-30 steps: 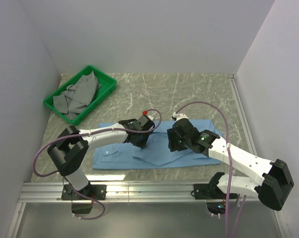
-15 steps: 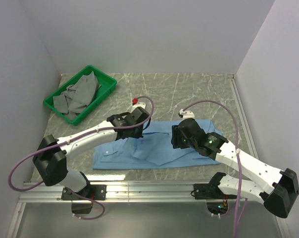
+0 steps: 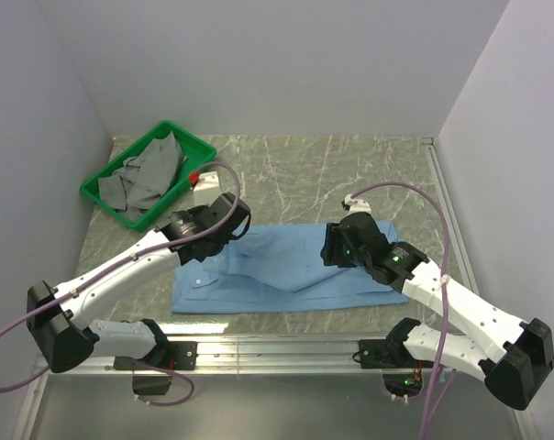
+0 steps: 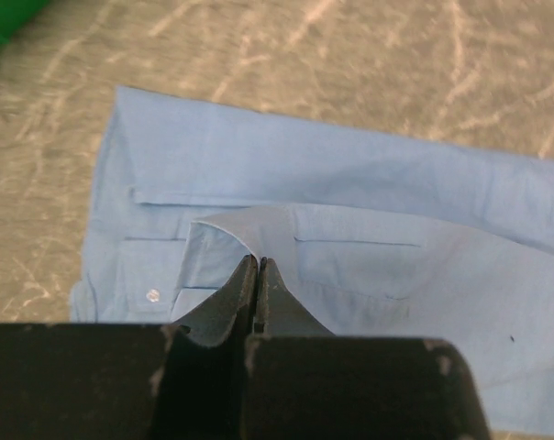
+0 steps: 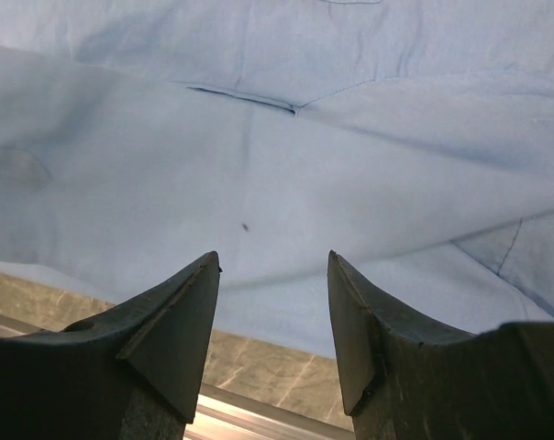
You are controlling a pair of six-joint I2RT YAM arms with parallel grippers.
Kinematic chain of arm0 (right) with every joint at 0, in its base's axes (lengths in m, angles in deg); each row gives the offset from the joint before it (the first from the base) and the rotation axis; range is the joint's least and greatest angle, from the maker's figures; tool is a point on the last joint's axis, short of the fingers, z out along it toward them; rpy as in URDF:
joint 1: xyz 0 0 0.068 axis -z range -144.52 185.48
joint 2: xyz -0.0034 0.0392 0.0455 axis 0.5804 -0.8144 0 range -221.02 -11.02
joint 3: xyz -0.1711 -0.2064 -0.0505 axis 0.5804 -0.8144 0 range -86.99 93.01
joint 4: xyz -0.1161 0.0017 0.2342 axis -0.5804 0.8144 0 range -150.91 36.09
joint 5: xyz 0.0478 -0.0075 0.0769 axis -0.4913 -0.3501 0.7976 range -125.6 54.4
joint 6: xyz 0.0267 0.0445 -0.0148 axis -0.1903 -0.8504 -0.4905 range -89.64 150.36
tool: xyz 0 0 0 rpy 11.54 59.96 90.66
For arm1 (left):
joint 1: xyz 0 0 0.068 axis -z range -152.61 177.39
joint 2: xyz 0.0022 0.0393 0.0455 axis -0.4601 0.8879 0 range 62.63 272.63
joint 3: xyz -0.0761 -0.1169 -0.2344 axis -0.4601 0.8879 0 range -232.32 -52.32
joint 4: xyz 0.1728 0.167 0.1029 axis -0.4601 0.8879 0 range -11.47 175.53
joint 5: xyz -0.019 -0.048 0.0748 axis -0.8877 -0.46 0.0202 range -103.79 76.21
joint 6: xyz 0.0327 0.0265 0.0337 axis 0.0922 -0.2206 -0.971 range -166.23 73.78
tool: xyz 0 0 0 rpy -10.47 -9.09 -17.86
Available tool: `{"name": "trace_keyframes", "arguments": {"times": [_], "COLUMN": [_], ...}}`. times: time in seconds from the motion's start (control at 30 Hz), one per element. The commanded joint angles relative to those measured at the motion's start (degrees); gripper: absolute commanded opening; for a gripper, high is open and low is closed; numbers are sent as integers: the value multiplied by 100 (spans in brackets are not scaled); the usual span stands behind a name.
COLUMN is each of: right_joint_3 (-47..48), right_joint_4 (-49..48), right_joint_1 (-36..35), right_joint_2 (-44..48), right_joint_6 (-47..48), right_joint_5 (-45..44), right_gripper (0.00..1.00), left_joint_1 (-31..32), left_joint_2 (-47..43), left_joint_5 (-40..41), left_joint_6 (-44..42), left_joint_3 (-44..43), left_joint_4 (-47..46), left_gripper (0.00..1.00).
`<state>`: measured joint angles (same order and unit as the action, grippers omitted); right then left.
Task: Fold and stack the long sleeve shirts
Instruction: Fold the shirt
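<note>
A light blue long sleeve shirt [image 3: 295, 275] lies spread flat across the marble table, with a small white button [image 4: 151, 295] near its left end. My left gripper [image 3: 241, 236] is over the shirt's left half and shut on a raised fold of the cloth [image 4: 245, 225]; in the left wrist view its jaws [image 4: 258, 261] meet on that fold. My right gripper [image 3: 333, 252] hovers open over the shirt's right half. In the right wrist view its fingertips [image 5: 272, 261] have nothing between them, with the shirt [image 5: 259, 137] spread below.
A green tray [image 3: 191, 139] holding grey cloths [image 3: 144, 174] stands at the back left. White walls close in the table on three sides. An aluminium rail [image 3: 277, 353] runs along the near edge beside the arm bases.
My left gripper has drawn the pinched fold left and toward the back, stretching the cloth. The right gripper has shifted slightly right, staying open above the shirt.
</note>
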<state>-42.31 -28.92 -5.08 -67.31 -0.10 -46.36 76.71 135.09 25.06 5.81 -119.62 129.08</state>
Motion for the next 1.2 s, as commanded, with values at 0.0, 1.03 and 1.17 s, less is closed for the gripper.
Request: {"name": "trace_keyframes", "arguments": {"times": [0.0,1.03,1.17], "right_joint_3": [-21,-320,-320], "right_joint_4": [-263,-676,-825], "right_joint_1": [135,557,812], "right_joint_2": [-5,-180,-215], "right_joint_6": [-57,-39,-74], "right_joint_5": [83,514,1056], "right_gripper": [58,58,58], "left_joint_1": [-370,-1258,-1355], "left_joint_2": [-119,884,445], "left_joint_5": [325,1046,862], "left_joint_6": [106,-52,-271], "left_joint_3": [139,587,447], "left_joint_4": [26,-369,-493], "left_gripper": [0,68,78]}}
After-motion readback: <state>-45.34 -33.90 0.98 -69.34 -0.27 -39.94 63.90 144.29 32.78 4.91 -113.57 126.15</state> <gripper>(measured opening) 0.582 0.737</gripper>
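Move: The left hand, shut on the lifted edge of the shirt's folded-over flap, is bound for the flap's resting place at the shirt's left end, about 5 cm ahead, 9 cm left and 15 cm below. The shirt's far left corner is roughly 9 cm ahead and 11 cm left of this hand; the green bin's middle is some 25 cm ahead and 20 cm left. From the right hand, the resting place is about 8 cm ahead, 33 cm left and 11 cm below. The left hand, still pinching the flap's edge, swings about 8 cm left and edges forward while sinking to nearly 8 cm lower over the shirt's left end, rolling its left side up and turning counter-clockwise, some 15 degrees each. There the fingers spread wide to let go of the flap and the hand starts to rise by a centimetre or so, while the open right hand sinks about 2 cm above the shirt's middle. ##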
